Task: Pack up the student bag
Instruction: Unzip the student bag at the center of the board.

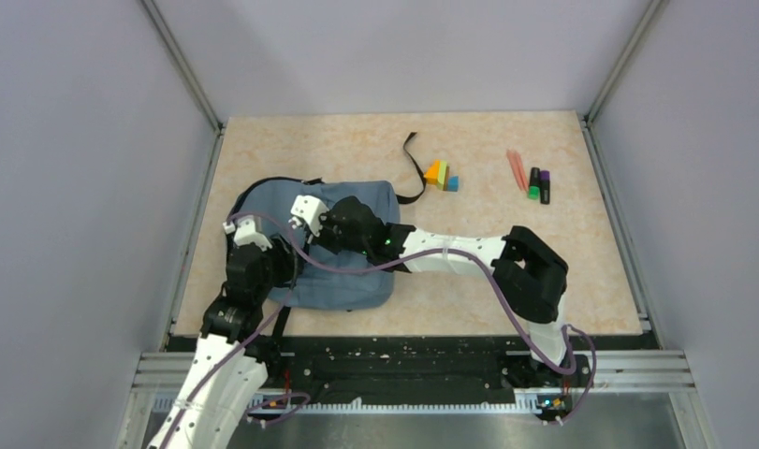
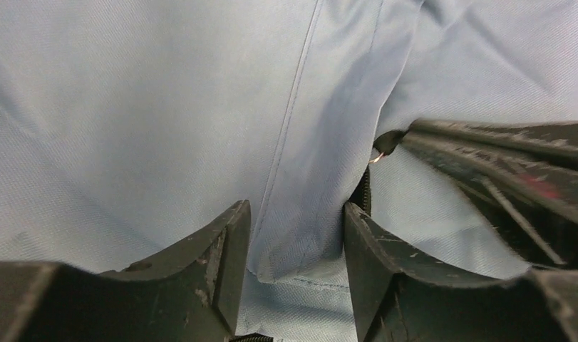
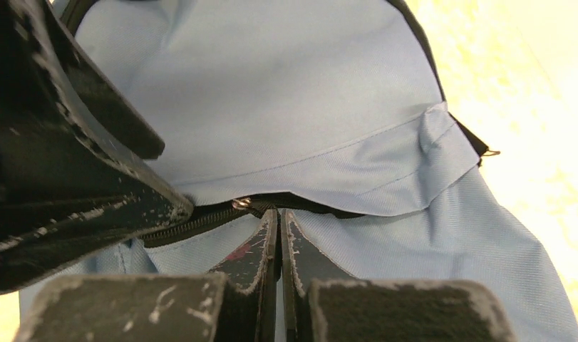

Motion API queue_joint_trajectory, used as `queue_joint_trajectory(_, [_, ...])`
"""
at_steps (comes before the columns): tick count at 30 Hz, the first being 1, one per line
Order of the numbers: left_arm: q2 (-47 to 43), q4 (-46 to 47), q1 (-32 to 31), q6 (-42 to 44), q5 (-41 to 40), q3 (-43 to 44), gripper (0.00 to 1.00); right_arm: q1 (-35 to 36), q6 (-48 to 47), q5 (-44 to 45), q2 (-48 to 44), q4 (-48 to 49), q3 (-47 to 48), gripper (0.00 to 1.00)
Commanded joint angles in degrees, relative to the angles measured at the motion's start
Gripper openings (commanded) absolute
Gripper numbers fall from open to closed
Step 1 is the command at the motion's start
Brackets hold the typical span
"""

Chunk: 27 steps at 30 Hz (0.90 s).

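The student bag [image 1: 352, 285], a dusty-blue fabric backpack, lies flat on the left half of the table, and both arms meet over it. In the left wrist view, my left gripper [image 2: 294, 206] stands open astride a raised fold of bag fabric [image 2: 300, 235]. The right gripper's dark fingers [image 2: 499, 157] cross in from the right. In the right wrist view, my right gripper [image 3: 279, 212] is shut, its tips at the bag's black zipper [image 3: 193, 222], just right of a small metal pull ring [image 3: 241, 203]. The zipper's black pull tab is pinched between its fingers.
A black strap [image 1: 413, 168] trails from the bag's far corner. Coloured blocks [image 1: 442, 175] sit beyond it; pink pens [image 1: 517, 168] and dark markers [image 1: 539, 185] lie at the back right. Grey walls enclose the table on three sides.
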Motion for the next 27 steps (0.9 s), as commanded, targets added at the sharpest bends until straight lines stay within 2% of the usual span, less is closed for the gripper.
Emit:
queue_joint_trajectory(1, [2.5, 6.07, 0.02, 0.45, 1.5, -1.62, 0.5, 0.23, -2.43, 5.65, -4.04, 7.28, 1.13, 0.0])
queue_joint_trajectory(5, [3.86, 2.83, 0.05, 1.42, 2.39, 0.66, 0.27, 0.26, -4.82, 7.67, -2.98, 9.51, 1.25, 0.0])
queue_joint_trajectory(10, [2.29, 1.74, 0.02, 0.85, 3.04, 0.51, 0.06, 0.19, -8.17, 9.95, -1.11, 9.23, 3.2, 0.0])
queue_joint_trajectory(12, [1.35, 1.72, 0.0, 0.67, 2.4, 0.18, 0.0, 0.14, -8.99, 10.82, -0.5, 8.87, 3.7, 0.0])
queue_joint_trajectory(27, [-5.74, -0.56, 0.0, -2.88, -1.98, -0.08, 0.0, -5.97, -8.75, 11.74, 0.85, 9.87, 3.34, 0.0])
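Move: Lying almost between the open left fingers, about 1 cm below and 1 cm ahead, is the bag's fabric fold along the zip; the zip slider is roughly 3 cm ahead and 3 cm right of the left hand. From the right hand, already shut on the pull cord, the zip's far corner lies some 14 cm straight ahead and 6 cm lower, the slider about 2 cm back, 1 cm left and 1 cm below. Drawing the pull cord along the zip towards its far corner, the right hand goes about 5.5 cm forward, rising some 2.5 cm first and swinging about 2 cm right late, tipping up about 10 degrees, fingers still shut. The left hand dips about 1 cm and right, closes to pinch the fabric fold behind the slider, then lifts about 2 cm. ##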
